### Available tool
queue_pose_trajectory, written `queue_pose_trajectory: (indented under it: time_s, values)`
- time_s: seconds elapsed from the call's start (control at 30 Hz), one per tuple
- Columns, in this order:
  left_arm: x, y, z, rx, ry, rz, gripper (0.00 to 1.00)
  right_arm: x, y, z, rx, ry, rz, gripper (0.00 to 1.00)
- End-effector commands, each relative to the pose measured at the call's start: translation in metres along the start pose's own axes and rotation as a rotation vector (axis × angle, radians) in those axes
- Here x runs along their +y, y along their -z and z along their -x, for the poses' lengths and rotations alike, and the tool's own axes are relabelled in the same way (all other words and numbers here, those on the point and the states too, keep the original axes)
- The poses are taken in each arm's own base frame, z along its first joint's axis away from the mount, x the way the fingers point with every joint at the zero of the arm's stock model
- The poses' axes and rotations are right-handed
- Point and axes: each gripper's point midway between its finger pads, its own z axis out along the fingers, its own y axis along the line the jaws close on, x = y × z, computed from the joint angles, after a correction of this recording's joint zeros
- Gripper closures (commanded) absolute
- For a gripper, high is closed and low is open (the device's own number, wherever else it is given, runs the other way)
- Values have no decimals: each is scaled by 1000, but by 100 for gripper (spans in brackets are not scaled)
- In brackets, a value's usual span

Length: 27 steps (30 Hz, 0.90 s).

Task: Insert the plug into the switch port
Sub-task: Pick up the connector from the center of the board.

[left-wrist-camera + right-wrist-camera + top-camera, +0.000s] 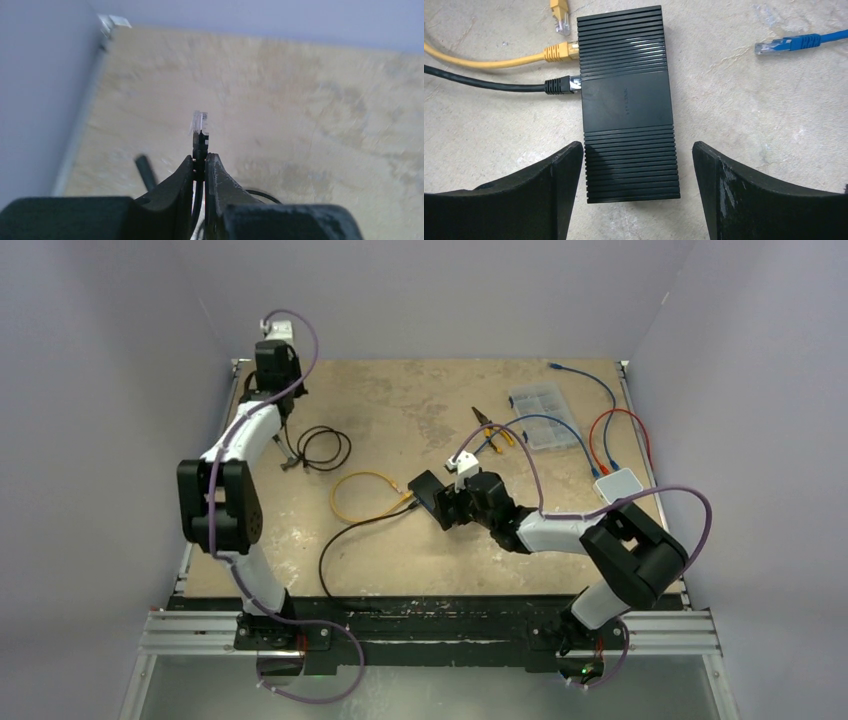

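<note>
My left gripper [200, 162] is shut on a black cable just behind its clear plug [199, 122], which sticks out past the fingertips above the table. In the top view this gripper [288, 392] is raised near the far left corner, and the cable hangs down to a black coil [322, 448]. The black ribbed switch [626, 100] lies flat mid-table [430, 495]. A yellow plug [560, 51] and a black plug [559, 86] sit in ports on its left side. My right gripper [638, 150] is open, with a finger on each side of the switch's near end and touching neither side.
A loose yellow plug [560, 15] lies by the switch's far corner and a blue plug [786, 44] to its right. Pliers [490, 425], a clear parts box [540, 410], a white box [617, 485] and blue and red cables [600, 425] occupy the far right.
</note>
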Motion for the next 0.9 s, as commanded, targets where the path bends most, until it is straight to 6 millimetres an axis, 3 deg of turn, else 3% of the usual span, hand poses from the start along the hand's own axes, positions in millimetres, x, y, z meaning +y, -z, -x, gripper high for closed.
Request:
queue_pose_trajectory:
  time_s: [0.0,0.1,0.2,0.37,0.6,0.8,0.87]
  values:
    - [37,85,126,-313,-64,128,100,-2,5,23,-84,-14,-19,18]
    - [37,126,154,-397,-78,98,100,0,9,28,-110,-18,-10,18]
    - [24,148,151,-406,-70,0,100,10,18,40,-158,-20,45,18]
    - [-20,169,107,-350,-39,-271,100,28,41,67,-267,-27,150,17]
    - [-84,213,37,-233,10,-698,100,56,97,114,-466,-75,326,16]
    - [-114,252,-11,-152,-9,-917,100,71,150,144,-619,-107,438,16]
    - [-122,262,-28,-125,-15,-975,100,73,159,150,-638,-131,459,17]
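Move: The left hand, already gripping a black cable's connector, has the black switch about 19 cm back, 31 cm to its right and 14 cm below. The yellow cable's loop lies 18 cm back and 13 cm right of that hand, the hammer 5 cm back and 7 cm left, both 15 cm down. From the open right hand, the switch lies 2 cm ahead, 2 cm left and 3 cm below; the blue plug is 12 cm ahead, 3 cm right. Left lifts its connector 22 cm, then swings down, back and right towards the switch; open right rises 18. ##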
